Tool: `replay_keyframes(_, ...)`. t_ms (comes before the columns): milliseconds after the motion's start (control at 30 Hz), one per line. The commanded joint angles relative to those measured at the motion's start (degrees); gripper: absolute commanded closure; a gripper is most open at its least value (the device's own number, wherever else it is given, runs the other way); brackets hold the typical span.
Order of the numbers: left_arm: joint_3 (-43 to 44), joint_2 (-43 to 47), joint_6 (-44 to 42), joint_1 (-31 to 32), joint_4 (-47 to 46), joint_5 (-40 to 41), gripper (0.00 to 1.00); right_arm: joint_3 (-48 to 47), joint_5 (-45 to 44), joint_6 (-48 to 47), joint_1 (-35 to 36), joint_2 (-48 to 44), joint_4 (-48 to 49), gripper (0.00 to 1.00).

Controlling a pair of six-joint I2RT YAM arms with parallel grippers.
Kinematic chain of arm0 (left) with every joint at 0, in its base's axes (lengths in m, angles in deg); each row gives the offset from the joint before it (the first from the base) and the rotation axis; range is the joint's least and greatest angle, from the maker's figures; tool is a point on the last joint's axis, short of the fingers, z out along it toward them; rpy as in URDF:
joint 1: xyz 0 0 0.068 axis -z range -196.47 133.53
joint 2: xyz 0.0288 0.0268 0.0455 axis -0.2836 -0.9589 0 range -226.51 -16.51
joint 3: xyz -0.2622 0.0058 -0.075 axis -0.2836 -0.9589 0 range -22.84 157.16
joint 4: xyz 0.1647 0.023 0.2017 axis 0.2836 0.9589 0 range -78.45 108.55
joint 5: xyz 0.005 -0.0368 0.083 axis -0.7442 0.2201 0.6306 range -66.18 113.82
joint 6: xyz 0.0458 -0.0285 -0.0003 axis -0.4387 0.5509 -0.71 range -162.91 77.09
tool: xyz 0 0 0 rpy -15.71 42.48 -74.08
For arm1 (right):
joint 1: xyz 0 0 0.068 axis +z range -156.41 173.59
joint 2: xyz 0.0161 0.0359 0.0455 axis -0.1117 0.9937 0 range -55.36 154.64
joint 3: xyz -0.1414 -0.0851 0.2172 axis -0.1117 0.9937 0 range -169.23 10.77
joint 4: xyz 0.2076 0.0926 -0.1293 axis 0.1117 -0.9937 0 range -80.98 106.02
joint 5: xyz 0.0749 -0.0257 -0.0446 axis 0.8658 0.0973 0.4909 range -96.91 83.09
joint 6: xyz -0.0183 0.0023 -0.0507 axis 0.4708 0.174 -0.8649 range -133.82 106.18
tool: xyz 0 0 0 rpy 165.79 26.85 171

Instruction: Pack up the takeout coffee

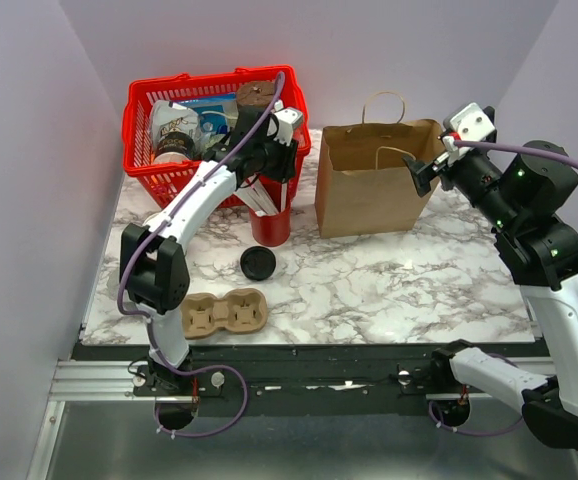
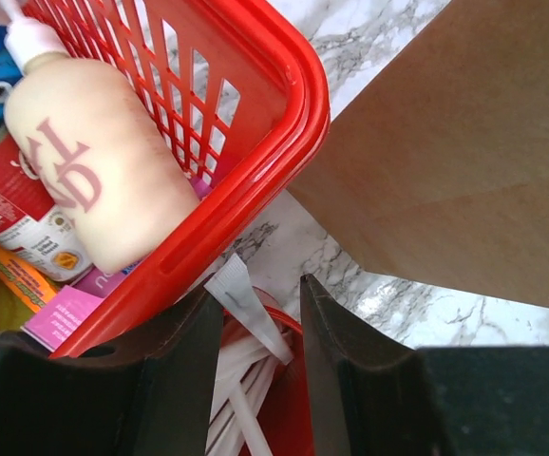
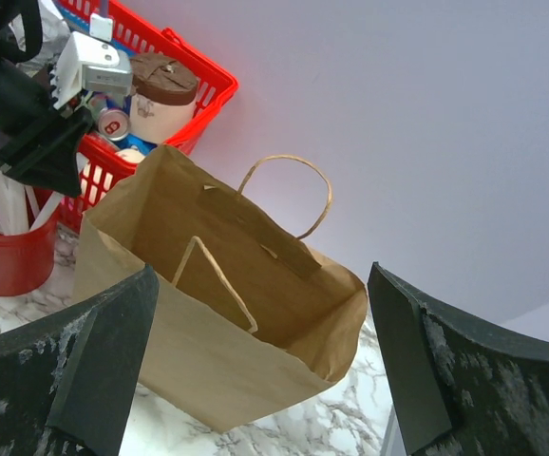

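The takeout coffee shows in no view. The brown paper bag (image 1: 374,180) stands open at the back of the marble table; what the right wrist view (image 3: 208,313) shows of its inside is bare. My left gripper (image 1: 269,165) hangs over a red cup of wrapped straws (image 1: 270,222). Its jaws (image 2: 260,285) are open, with a white straw wrapper (image 2: 246,304) between them, and I cannot tell if they touch it. My right gripper (image 1: 421,175) is wide open and empty beside the bag's right rim; in its own view (image 3: 262,269) the bag lies between its jaws.
A red basket (image 1: 134,110) of groceries stands back left, its rim close to my left fingers (image 2: 293,123). A loose black lid (image 1: 258,263) and a cardboard cup carrier (image 1: 224,312) lie in front. Walls close in on three sides.
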Motion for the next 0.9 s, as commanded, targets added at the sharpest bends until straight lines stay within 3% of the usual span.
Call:
replay_keyframes(0,2.95,-2.35,0.57,-0.63,-0.5,4.39,0.55,0.34,0.31,-0.73,-0.09,0.1,1.49,0.0)
replay_keyframes(100,2.95,-2.61,0.48,-0.63,-0.49,2.9,0.6,0.87,0.22,-1.08,0.0,0.1,1.92,0.0)
replay_keyframes(233,3.83,-2.88,0.04,-0.63,0.03,1.4,0.82,1.22,-0.39,-1.35,-0.09,0.27,2.37,0.0)
replay_keyframes(433,3.48,0.81,-4.88,-0.89,1.96,1.31,0.99,1.05,-3.63,-2.22,-0.09,1.24,3.42,0.0)
replay_keyframes(633,8.04,8.98,-9.37,-1.07,7.5,-5.53,1.0,-5.01,-13.12,-3.54,-0.18,6.16,1.06,0.0)
replay_keyframes(867,21.13,12.51,-4.72,-0.8,5.14,-15.73,1.0,-5.11,-16.12,-2.14,-0.36,8.27,-0.27,0.0)
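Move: The wrapped straw's top end is between the open left fingers; its middle is about 8 cm below that hand, 1 cm back and 1 cm left. The red cup is some 4 cm left, 2 cm back and 16 cm down, the basket 15 cm left and 8 cm ahead, the paper bag 17 cm right and 3 cm ahead. From the right hand, the straw is roughly 23 cm left, 14 cm ahead and 32 cm below. The left fingers close on the straw, then lift it about 16 cm; the open right hand eases 5 cm forward. ##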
